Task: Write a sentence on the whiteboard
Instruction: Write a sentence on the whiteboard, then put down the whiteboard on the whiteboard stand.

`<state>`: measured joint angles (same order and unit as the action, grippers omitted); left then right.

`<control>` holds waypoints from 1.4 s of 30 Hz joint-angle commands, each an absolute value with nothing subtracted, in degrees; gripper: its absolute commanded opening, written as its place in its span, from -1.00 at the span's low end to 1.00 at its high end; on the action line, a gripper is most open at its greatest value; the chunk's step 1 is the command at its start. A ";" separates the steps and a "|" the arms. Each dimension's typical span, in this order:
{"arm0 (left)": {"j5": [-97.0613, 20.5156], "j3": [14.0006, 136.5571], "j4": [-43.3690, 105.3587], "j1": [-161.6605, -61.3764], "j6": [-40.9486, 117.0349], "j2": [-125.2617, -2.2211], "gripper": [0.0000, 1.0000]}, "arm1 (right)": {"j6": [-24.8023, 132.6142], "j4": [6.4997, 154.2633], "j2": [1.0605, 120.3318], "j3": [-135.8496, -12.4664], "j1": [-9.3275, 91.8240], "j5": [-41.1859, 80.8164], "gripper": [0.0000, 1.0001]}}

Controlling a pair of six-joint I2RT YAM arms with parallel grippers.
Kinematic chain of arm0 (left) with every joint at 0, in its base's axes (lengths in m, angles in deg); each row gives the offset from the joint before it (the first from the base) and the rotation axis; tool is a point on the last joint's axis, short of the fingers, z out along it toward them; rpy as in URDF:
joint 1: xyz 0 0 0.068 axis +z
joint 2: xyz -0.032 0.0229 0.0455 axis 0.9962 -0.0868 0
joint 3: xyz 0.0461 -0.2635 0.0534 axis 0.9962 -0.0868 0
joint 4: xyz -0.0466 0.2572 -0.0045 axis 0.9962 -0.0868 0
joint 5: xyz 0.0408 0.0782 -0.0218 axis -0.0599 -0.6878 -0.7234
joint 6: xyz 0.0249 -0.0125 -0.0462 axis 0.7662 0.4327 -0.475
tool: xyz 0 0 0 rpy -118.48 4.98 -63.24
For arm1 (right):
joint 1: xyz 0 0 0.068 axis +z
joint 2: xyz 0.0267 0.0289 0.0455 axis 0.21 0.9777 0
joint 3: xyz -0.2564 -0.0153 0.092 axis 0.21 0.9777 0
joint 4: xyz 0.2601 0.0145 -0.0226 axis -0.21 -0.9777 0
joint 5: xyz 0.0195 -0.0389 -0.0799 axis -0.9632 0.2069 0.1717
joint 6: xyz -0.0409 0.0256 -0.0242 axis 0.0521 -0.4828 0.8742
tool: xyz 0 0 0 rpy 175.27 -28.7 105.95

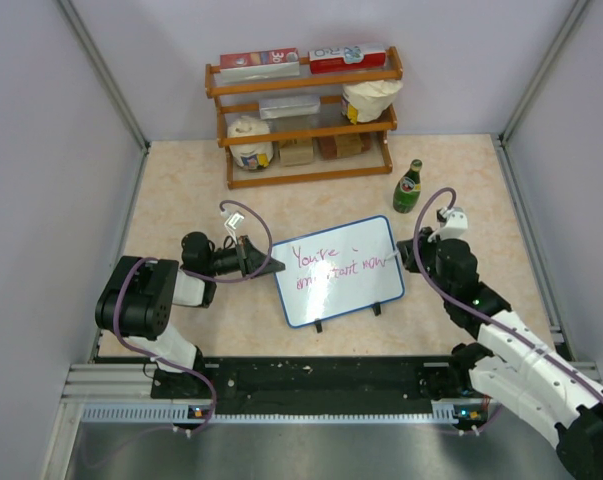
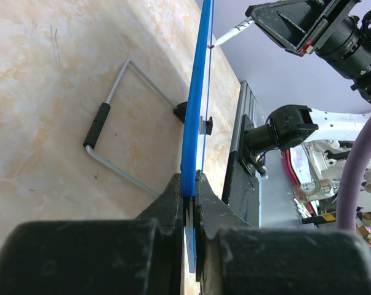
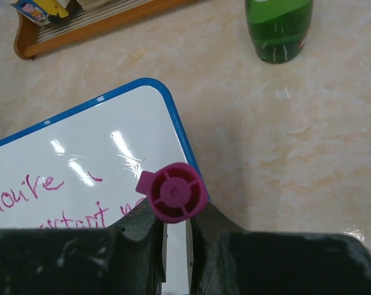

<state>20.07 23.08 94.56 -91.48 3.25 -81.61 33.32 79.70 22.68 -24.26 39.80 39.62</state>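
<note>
The whiteboard [image 1: 343, 300], white with a thin blue frame, stands tilted on small black feet at mid-table. Magenta handwriting fills its upper half. My left gripper [image 1: 271, 267] is shut on the board's left edge; in the left wrist view the blue frame [image 2: 197, 92] runs straight between the black fingers [image 2: 173, 203]. My right gripper [image 1: 409, 256] sits at the board's right edge, shut on a magenta-capped marker [image 3: 176, 192]. The marker's butt end faces the right wrist camera above the board's corner [image 3: 130, 117], and its tip is hidden.
A wooden shelf [image 1: 306, 110] with boxes and jars stands at the back. A green bottle [image 1: 409, 187] [image 3: 279, 27] stands just behind the board's right corner. The board's wire stand [image 2: 111, 117] rests on the table behind it. A black rail [image 1: 311, 385] runs along the near edge.
</note>
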 commanded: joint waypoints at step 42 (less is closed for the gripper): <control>-12.85 24.11 44.22 -90.91 27.64 -35.38 0.97 | 16.25 56.20 -0.43 -19.53 38.66 20.16 -1.00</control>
<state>-1.24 22.38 58.17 -91.08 23.01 -43.53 19.64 61.10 1.77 -20.20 39.30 22.57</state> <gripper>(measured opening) 0.918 0.100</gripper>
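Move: The right hand's marker tip is on the whiteboard at the unfinished end of "now", about 4 cm left, 1 cm back and 5 cm below the hand. The board's middle lies roughly 14 cm left, 4 cm back and 8 cm down; its right stand foot 6 cm left, 11 cm back and 14 cm down. The green bottle stands some 12 cm straight ahead, 7 cm below. The left hand grips the board's left edge; the board's middle is some 13 cm right, 1 cm back and 2 cm below that hand. With the marker tip still on the board, the right hand makes a tiny forward-and-up stroke to end "now". It then lifts off and draws back about 8 cm towards the board's lower right corner, rising about 4 cm before sinking again, rolling left side up, grip kept. Late on, the left fingers open wide, let go of the board's left edge and withdraw up some 6 cm and left, tilting up and turning counter-clockwise. ##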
